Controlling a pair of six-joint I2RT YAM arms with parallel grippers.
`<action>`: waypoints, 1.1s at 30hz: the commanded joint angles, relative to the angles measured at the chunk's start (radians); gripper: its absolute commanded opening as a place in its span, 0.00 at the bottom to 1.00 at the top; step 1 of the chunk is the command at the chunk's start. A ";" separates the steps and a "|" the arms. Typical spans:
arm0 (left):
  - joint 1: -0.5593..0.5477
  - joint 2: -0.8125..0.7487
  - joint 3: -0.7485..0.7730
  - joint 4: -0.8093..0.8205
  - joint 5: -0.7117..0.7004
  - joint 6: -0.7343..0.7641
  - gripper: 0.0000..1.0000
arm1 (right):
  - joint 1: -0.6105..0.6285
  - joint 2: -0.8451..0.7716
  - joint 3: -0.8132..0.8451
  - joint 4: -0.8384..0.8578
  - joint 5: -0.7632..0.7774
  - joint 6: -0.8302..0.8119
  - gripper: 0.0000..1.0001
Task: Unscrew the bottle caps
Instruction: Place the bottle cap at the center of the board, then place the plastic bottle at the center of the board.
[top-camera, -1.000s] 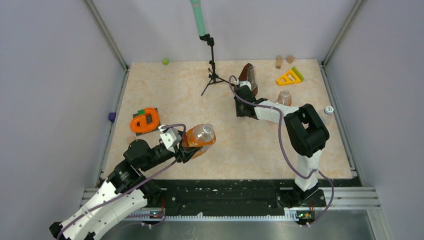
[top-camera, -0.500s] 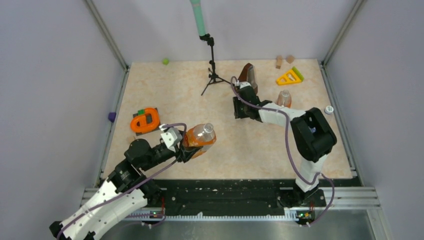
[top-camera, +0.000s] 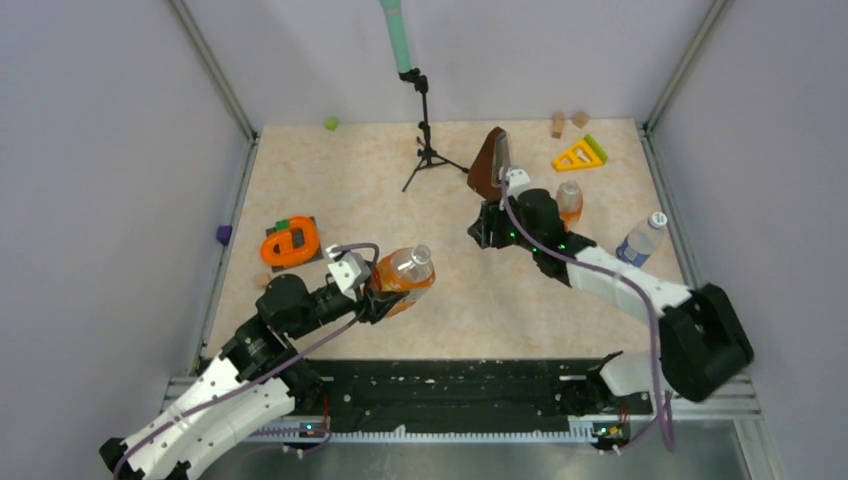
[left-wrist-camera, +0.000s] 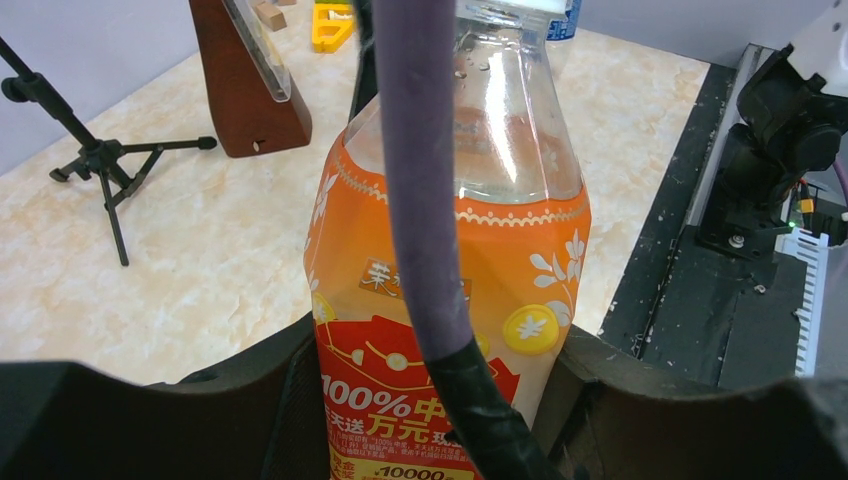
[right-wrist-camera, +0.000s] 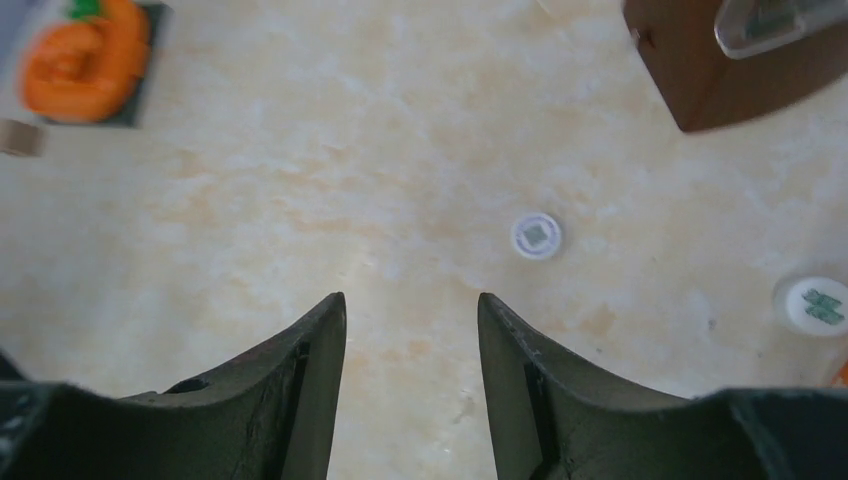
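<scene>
My left gripper (left-wrist-camera: 440, 400) is shut on the squat orange bottle (left-wrist-camera: 520, 250), held tilted above the table at front left (top-camera: 400, 275). Its clear neck shows no cap. My right gripper (right-wrist-camera: 410, 297) stands open over bare table near the brown metronome (top-camera: 492, 160), nothing between its fingers. A loose white cap (right-wrist-camera: 537, 236) lies on the table just ahead of it. The slim orange bottle (top-camera: 569, 200) stands to the right, and its white cap (right-wrist-camera: 818, 305) shows at the frame's right edge. The clear bottle with a blue label (top-camera: 638, 240) carries its cap (top-camera: 657, 218).
A black tripod stand (top-camera: 425, 150) stands at the back centre. An orange toy on a dark tile (top-camera: 290, 242) sits at the left. A yellow triangle (top-camera: 580, 153) and wooden blocks (top-camera: 558, 122) lie at the back right. My purple cable (left-wrist-camera: 415, 180) crosses in front of the held bottle.
The right arm's elbow swung out to the right and toward the front, uncovering the clear bottle. The right gripper opened, staying near the metronome. The left arm and its bottle barely moved.
</scene>
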 joint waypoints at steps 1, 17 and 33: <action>0.004 0.018 -0.018 0.072 -0.203 0.016 0.00 | 0.004 -0.298 -0.138 0.315 -0.225 0.076 0.50; 0.004 0.121 -0.001 0.110 -0.110 0.032 0.00 | 0.102 -0.573 -0.256 0.544 -0.710 0.138 0.50; 0.004 0.153 0.000 0.141 0.043 0.033 0.00 | 0.179 -0.479 -0.212 0.540 -0.606 0.087 0.51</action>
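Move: The open mouth of the orange bottle held by the left hand is about 20 cm back from the right hand, 12 cm to its left and 21 cm higher. The cap just set down lies about 6 cm ahead of the right hand and 10 cm below; the second cap is 10 cm ahead and 10 cm right, the metronome some 17 cm ahead and 3 cm right. The bottle's middle sits about 2 cm ahead of the left fingers and 3 cm above. The left hand keeps its grip on the uncapped bottle and brings it about 4 cm down, forward and right. Half-open and empty, the right hand quickly climbs and draws back from the placed cap, nearly 20 cm each way, drifting 7 cm left; its wrist swings some 60 degrees until the fingers point left, nearly level, at the bottle mouth, then eases to a stop close by. ##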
